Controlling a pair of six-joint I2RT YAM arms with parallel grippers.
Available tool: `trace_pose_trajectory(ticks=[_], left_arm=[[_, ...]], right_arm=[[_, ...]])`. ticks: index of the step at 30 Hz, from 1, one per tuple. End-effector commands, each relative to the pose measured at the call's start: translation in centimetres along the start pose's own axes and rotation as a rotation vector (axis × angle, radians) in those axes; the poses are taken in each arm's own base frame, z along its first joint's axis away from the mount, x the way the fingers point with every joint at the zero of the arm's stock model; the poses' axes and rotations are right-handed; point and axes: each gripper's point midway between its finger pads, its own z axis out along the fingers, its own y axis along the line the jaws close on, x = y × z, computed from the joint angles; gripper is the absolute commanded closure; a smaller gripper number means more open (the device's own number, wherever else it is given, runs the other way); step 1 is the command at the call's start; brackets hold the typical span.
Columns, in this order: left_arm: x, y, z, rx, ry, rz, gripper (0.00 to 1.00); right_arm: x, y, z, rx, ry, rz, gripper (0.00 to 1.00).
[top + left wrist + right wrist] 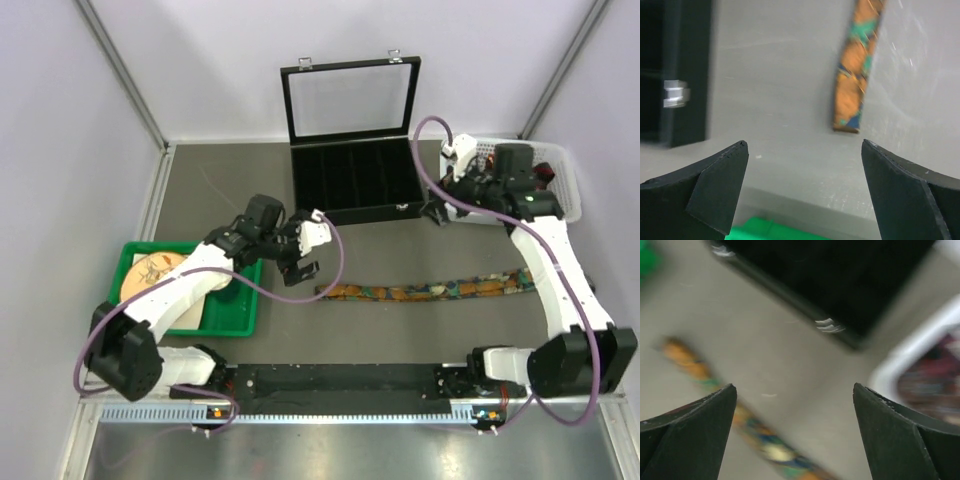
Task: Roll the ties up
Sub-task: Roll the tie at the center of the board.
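Observation:
One tie lies flat and unrolled across the table, a long strip patterned in orange, green and blue. Its narrow end shows ahead of my left gripper, which is open and empty. In the top view the left gripper hovers just up and left of that end. My right gripper is open and empty too, above the table between the black case and the tie's right part. The right wrist view shows the tie, blurred, below the open right gripper.
An open black case with several compartments stands at the back middle, its lid upright. A white basket at the back right holds dark red fabric. A green tray with a round tan object sits at the left.

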Motion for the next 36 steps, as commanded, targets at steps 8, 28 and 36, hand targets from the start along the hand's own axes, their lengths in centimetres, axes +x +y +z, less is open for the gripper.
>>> trace_pose_trajectory(ticks=[8, 28, 36], left_arm=[[5.6, -3.7, 6.7, 0.295, 0.078, 0.107, 0.09], [9.2, -6.0, 8.8, 0.345, 0.234, 0.030, 0.44], [9.6, -6.5, 6.6, 0.298, 0.247, 0.040, 0.55]], right_arm=[[7.1, 13.3, 5.6, -0.521, 0.145, 0.849, 0.28], [14.4, 20.3, 10.2, -0.561, 0.453, 0.901, 1.00], [16.6, 21.3, 13.1, -0.514, 0.536, 0.863, 1.00]])
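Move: The tie's left end lies about 4 cm back of the left hand, 3 cm to its right and 14 cm below; the green tray's middle is some 31 cm to that hand's left and 3 cm back. From the right hand the same end is roughly 28 cm left, 14 cm back and 25 cm down. The black box stands about 21 cm left and 14 cm ahead of the right hand, the white basket about 17 cm right and 14 cm ahead. Straight down mostly, some 13 cm and slightly back, the left hand drops to the tie's end, then stays low while its open fingers close about halfway with the end between the tips. The right hand sweeps down about 22 cm, left and back, its fingers shutting fully and the wrist turning some 70 degrees to point them left and down, ending close over the strip to the right of the left hand. ##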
